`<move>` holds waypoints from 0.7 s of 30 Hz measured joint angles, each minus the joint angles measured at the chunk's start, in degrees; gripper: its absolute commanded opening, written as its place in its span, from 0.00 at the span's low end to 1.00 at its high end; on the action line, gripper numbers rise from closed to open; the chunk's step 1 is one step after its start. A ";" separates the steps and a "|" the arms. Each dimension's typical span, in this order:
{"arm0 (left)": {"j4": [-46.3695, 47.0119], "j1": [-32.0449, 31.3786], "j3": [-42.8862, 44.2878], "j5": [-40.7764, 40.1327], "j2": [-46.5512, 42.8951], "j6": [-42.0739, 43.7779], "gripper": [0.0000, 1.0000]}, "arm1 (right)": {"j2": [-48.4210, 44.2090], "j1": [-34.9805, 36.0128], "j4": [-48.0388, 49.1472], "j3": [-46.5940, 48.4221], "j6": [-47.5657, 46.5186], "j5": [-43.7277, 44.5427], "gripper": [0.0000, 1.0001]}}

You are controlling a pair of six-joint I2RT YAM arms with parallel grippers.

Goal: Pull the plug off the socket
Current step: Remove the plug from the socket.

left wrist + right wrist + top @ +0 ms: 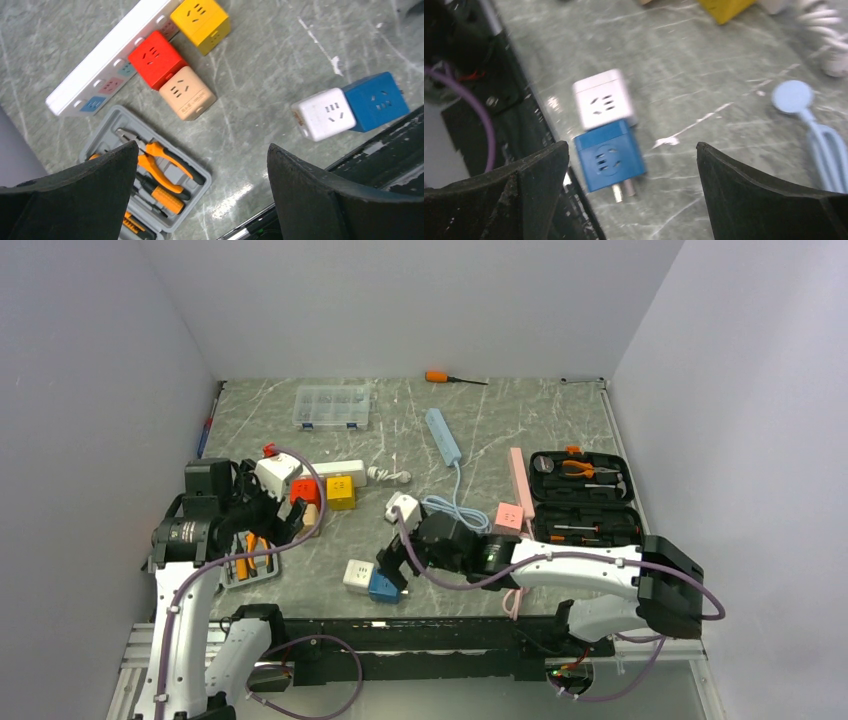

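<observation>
A blue cube plug [609,161] lies on the marble table near its front edge, its metal prongs [621,190] bare and pointing away from the white cube socket [603,98] that it touches. The same pair shows in the left wrist view, white cube [324,114] beside blue cube [376,101], and from above as the blue cube [382,586] and white cube [358,573]. My right gripper [631,195] hovers open just over the blue cube, holding nothing. My left gripper [202,195] stands open, empty, above the grey tool tray [107,125].
Red [157,58], beige [187,93] and yellow [201,22] cubes sit along a white power strip [100,65]. A black tool case [582,495], pink strip [518,485], blue strip [443,435], clear box [333,406] and orange screwdriver [440,377] lie further back.
</observation>
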 measured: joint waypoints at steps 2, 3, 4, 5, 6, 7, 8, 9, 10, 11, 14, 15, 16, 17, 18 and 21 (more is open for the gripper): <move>-0.15 0.00 -0.15 2.12 -0.42 -0.31 0.99 | 0.90 2.27 -0.02 -0.11 -1.16 -1.09 1.00; -0.13 0.02 -0.35 2.89 -0.79 -0.37 0.99 | 1.64 3.26 0.13 -0.20 -1.70 -2.05 1.00; -0.11 0.00 -0.66 3.56 -1.29 -0.42 0.99 | 2.38 3.96 0.44 -0.50 -2.21 -2.86 1.00; -0.11 0.00 -1.01 4.24 -1.88 -0.46 0.99 | 3.06 4.20 0.59 -0.94 -2.64 -3.56 1.00; -0.15 0.00 -1.20 4.70 -2.25 -0.50 0.99 | 3.63 4.20 0.70 -1.36 -3.04 -3.78 1.00; -0.17 0.00 -1.31 5.09 -2.64 -0.52 0.99 | 4.26 4.13 0.81 -1.73 -3.45 -4.04 1.00; -0.17 0.00 -1.33 5.40 -2.84 -0.52 0.99 | 5.07 4.07 0.79 -1.90 -3.89 -4.17 1.00; -0.17 0.00 -1.36 5.86 -3.10 -0.52 0.99 | 6.12 4.00 0.87 -1.90 -4.39 -4.37 1.00; -0.20 0.00 -1.36 6.27 -3.10 -0.50 0.99 | 7.04 3.98 1.05 -1.90 -4.76 -4.44 1.00; -0.20 0.00 -1.36 6.58 -3.06 -0.50 1.00 | 8.04 3.98 1.25 -1.90 -5.16 -4.52 1.00; -0.37 0.00 -1.36 7.45 -2.71 -0.48 0.99 | 10.78 3.98 1.81 -1.90 -6.10 -4.83 1.00; -0.46 0.00 -1.36 7.72 -2.71 -0.48 1.00 | 11.69 3.98 2.12 -1.90 -6.36 -4.96 1.00; -0.52 0.00 -1.36 7.82 -2.71 -0.48 0.99 | 12.50 3.98 2.36 -1.88 -6.58 -5.01 1.00; -0.57 0.00 -1.36 7.91 -2.71 -0.48 0.99 | 13.20 3.98 2.58 -1.88 -6.75 -5.01 1.00; -0.61 0.00 -1.36 7.93 -2.71 -0.48 0.99 | 13.81 3.98 2.82 -1.88 -7.02 -5.01 1.00; -0.61 0.00 -1.36 8.15 -2.71 -0.44 0.99 | 15.39 3.98 3.52 -1.88 -7.45 -5.03 1.00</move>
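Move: The blue cube, set end to end with the white cube, lies from the open right hand about 4 cm back, 2 cm left and 11 cm down. The white cube is some 6 cm farther left than the blue one and about 2 cm farther out. The round light-blue plug lies some 13 cm ahead of the right hand and 2 cm to its right. From the left hand the blue cube is about 10 cm back, 20 cm right and 19 cm below. The blue cube is what the empty right hand comes down on: the hand first draws back nearly 4 cm and a little left, then sinks almost straight, about 10 cm in all, tipping its fingers further down and swinging them counter-clockwise. Its wide-open fingers end up around the near, right part of the cube without closing. The left hand, also open, shifts some 3 cm right and back. ##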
